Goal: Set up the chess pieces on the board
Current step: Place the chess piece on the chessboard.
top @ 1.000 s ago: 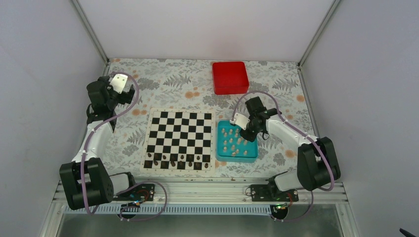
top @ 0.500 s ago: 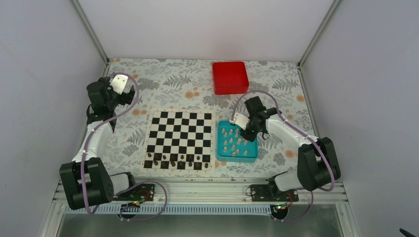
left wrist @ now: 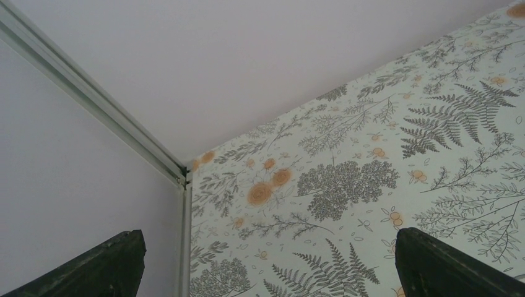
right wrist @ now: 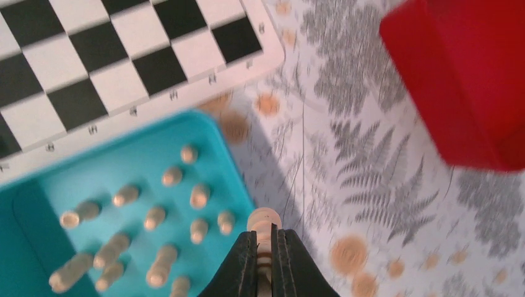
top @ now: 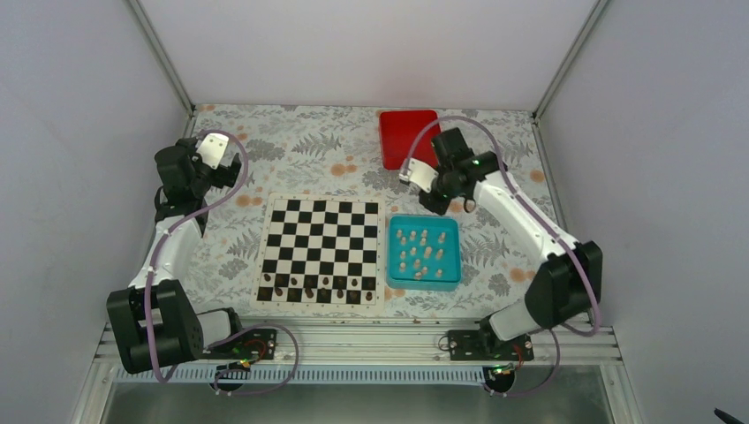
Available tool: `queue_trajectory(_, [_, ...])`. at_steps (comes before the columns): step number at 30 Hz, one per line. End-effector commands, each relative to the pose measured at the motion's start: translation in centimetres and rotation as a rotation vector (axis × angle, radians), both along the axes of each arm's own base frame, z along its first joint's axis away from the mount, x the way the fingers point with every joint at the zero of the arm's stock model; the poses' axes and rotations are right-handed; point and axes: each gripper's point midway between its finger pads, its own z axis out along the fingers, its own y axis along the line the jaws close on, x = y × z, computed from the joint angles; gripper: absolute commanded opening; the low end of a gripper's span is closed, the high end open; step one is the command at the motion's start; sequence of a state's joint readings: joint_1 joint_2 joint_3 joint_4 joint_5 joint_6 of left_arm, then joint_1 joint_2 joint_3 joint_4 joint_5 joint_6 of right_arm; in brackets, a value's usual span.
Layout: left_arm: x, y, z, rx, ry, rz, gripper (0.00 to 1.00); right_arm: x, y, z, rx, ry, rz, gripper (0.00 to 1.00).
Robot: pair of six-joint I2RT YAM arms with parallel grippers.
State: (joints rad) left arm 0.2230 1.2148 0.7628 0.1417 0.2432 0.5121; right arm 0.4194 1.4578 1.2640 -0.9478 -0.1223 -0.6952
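The black-and-white board (top: 321,231) lies mid-table. To its right, several cream chess pieces (top: 422,250) stand in a teal tray (top: 394,258). My right gripper (top: 435,205) hangs above the tray's far edge, shut on one cream chess piece (right wrist: 264,219) whose round head sticks out past the fingertips. In the right wrist view my right gripper (right wrist: 265,238) has the tray (right wrist: 37,198) and its pieces (right wrist: 153,216) below left and the board's corner (right wrist: 124,49) at top left. My left gripper (top: 177,163) is at the far left, and in its wrist view the left gripper (left wrist: 266,260) stands open and empty.
A red box (top: 411,139) sits at the back, close behind my right gripper, and fills the upper right as the red box (right wrist: 464,80) in the right wrist view. Dark brown pieces (top: 309,285) line the board's near rows. The enclosure's corner post (left wrist: 179,176) is ahead of the left gripper.
My right gripper closed on a cream piece in the tray, then lifted it up and toward the back. The left arm has not moved.
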Motion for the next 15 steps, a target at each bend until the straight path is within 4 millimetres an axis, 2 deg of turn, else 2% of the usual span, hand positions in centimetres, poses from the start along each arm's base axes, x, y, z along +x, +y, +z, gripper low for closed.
queue_trajectory(1, [0.8,0.6,1.9,-0.007,-0.054,-0.003,1.0,1.9,4.6,1.6,0.026,-0.009,0.098,0.04])
queue_trajectory(5, [1.4,1.8,1.9,-0.033,-0.045,0.004,1.0,3.8,10.7,2.2,0.066,-0.004,0.204,0.04])
queue_trajectory(8, [1.7,2.5,1.9,-0.042,-0.04,0.009,1.0,5.0,15.4,1.9,0.089,0.005,0.276,0.04])
queue_trajectory(12, [1.7,3.1,1.8,-0.039,-0.04,0.012,1.0,6.1,20.9,-0.2,0.08,0.008,0.355,0.04])
queue_trajectory(14, [1.6,3.4,1.4,-0.039,-0.032,0.011,1.0,6.7,23.1,-2.2,0.068,0.015,0.377,0.04])
queue_trajectory(15, [1.6,3.5,1.3,-0.038,-0.029,0.007,1.0,7.0,24.1,-2.4,0.074,0.006,0.387,0.04])
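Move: My right hand already holds a pale chess piece above the far part of the blue tray. The middle of the chessboard's far row is about 28 cm to its left, 7 cm ahead and 14 cm below; the board's centre is some 29 cm left and 7 cm back. The blue tray's middle is 7 cm straight back, the red box roughly 24 cm ahead and 3 cm left. From my left hand, that far row is about 26 cm right and 3 cm back. I sweep my right hand fast to the left, about 20 cm, and some 7 cm forward, away from the blue tray towards the chessboard's far row. It rises a couple of centimetres and sinks back again while turning about 20 degrees counter-clockwise, fingers staying shut on the pale piece. My empty left hand shifts about 3.5 cm left, out of the way. ##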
